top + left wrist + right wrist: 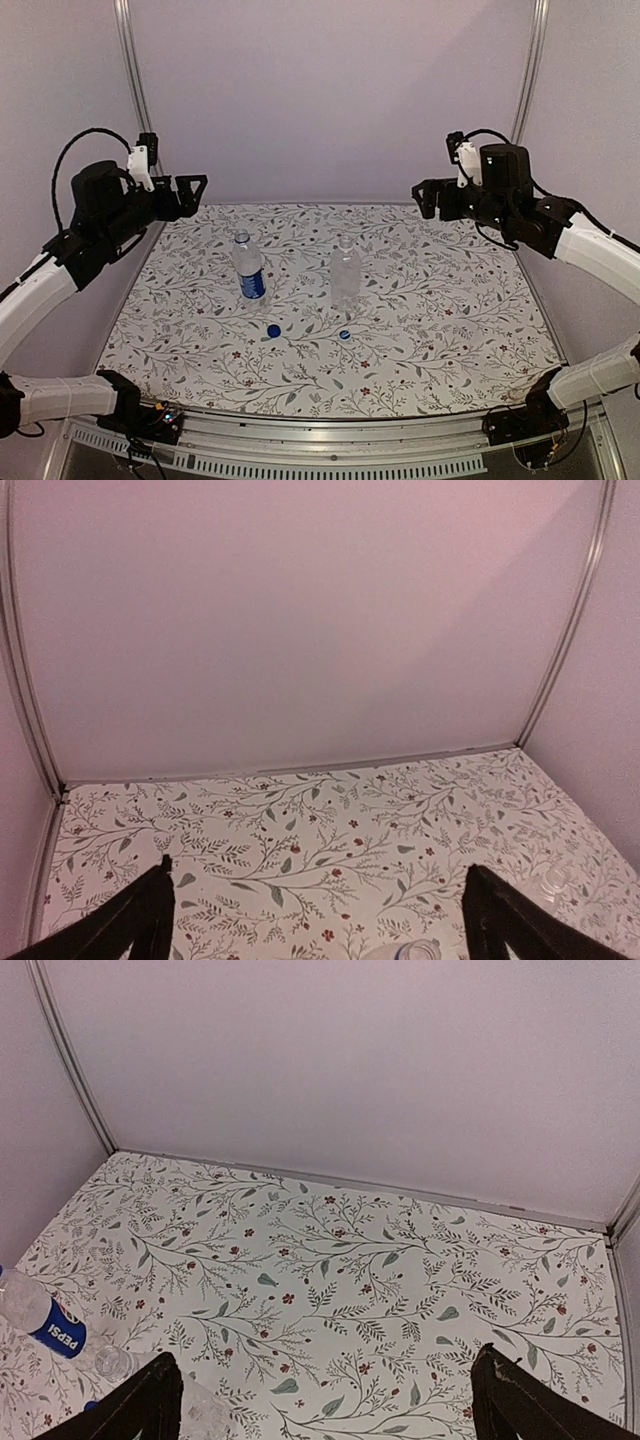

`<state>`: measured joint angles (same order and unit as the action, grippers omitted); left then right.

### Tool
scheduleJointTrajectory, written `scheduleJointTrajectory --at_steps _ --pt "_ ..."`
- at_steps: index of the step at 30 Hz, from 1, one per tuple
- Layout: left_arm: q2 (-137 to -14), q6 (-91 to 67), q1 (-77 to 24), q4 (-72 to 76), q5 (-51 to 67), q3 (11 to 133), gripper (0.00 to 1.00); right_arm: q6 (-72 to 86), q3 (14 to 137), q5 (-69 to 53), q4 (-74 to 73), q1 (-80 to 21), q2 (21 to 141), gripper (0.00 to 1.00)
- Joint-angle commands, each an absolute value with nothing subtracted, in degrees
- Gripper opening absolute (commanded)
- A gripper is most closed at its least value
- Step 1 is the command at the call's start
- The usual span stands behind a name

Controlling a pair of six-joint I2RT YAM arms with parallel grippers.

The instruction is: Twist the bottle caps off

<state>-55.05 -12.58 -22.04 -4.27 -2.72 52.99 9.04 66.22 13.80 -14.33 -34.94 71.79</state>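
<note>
Two clear bottles stand upright mid-table, one with a dark blue label (248, 268), one plain (346, 272). Neither shows a cap on its neck. A solid blue cap (273, 330) and a whitish cap with a blue top (344, 335) lie on the table in front of them. My left gripper (190, 195) is open, raised at the far left, well away from them. My right gripper (428, 197) is open, raised at the far right. The left wrist view shows a bottle mouth (415, 950) between its spread fingers (150, 915). The right wrist view shows the labelled bottle (45, 1320) at the left edge.
The table (450, 330) has a floral cloth and is enclosed by pale walls at the back and sides. Metal frame posts (132, 70) stand in the back corners. An aluminium rail (330, 440) runs along the near edge by the arm bases.
</note>
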Motion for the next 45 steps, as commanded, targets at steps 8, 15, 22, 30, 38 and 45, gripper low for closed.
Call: scheduleJointTrajectory --at_steps 8,15,22,30,38,45 --pt "-52.31 -11.78 -18.57 4.78 1.88 46.71 1.00 7.99 61.74 11.04 -11.61 -24.58 63.68 0.99" --pt "-48.82 -8.49 -18.67 7.07 3.20 43.36 1.00 3.34 58.03 9.17 -11.11 -24.57 58.06 0.99" --pt "-46.16 -7.20 -18.55 7.38 1.75 42.57 1.00 3.21 53.80 6.74 -7.87 -24.52 54.90 0.99" --pt "-46.54 -5.46 -18.57 6.06 0.16 42.92 1.00 3.48 52.46 6.30 -6.30 -24.53 52.03 0.99" --pt "-46.93 -4.66 -18.59 5.60 0.14 43.07 1.00 3.82 51.18 6.67 -5.18 -24.54 49.80 0.99" --pt "-46.85 -4.53 -18.63 5.45 0.16 43.11 1.00 4.35 51.31 5.89 -5.25 -24.55 50.69 0.99"
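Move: Both my hands are empty, and neither is heading for anything. From my right hand the uncapped clear bottle stands about 14 cm to the left, 3 cm ahead and some 24 cm below; the blue cap nearest it lies 14 cm left, 6 cm back and 33 cm down. From my left hand the clear bottle is roughly 28 cm right, 5 cm ahead, and the blue-labelled bottle 7 cm right, 5 cm ahead, both some 25 cm below. I swing my empty right hand about 8 cm to the right, away from the clear bottle, then draw it back and lift it around 4 cm, tipping the fingers up. My left hand eases back a couple of centimetres, drifts slightly left and tips up some 10 degrees. Both grippers stay wide open and touch nothing. ##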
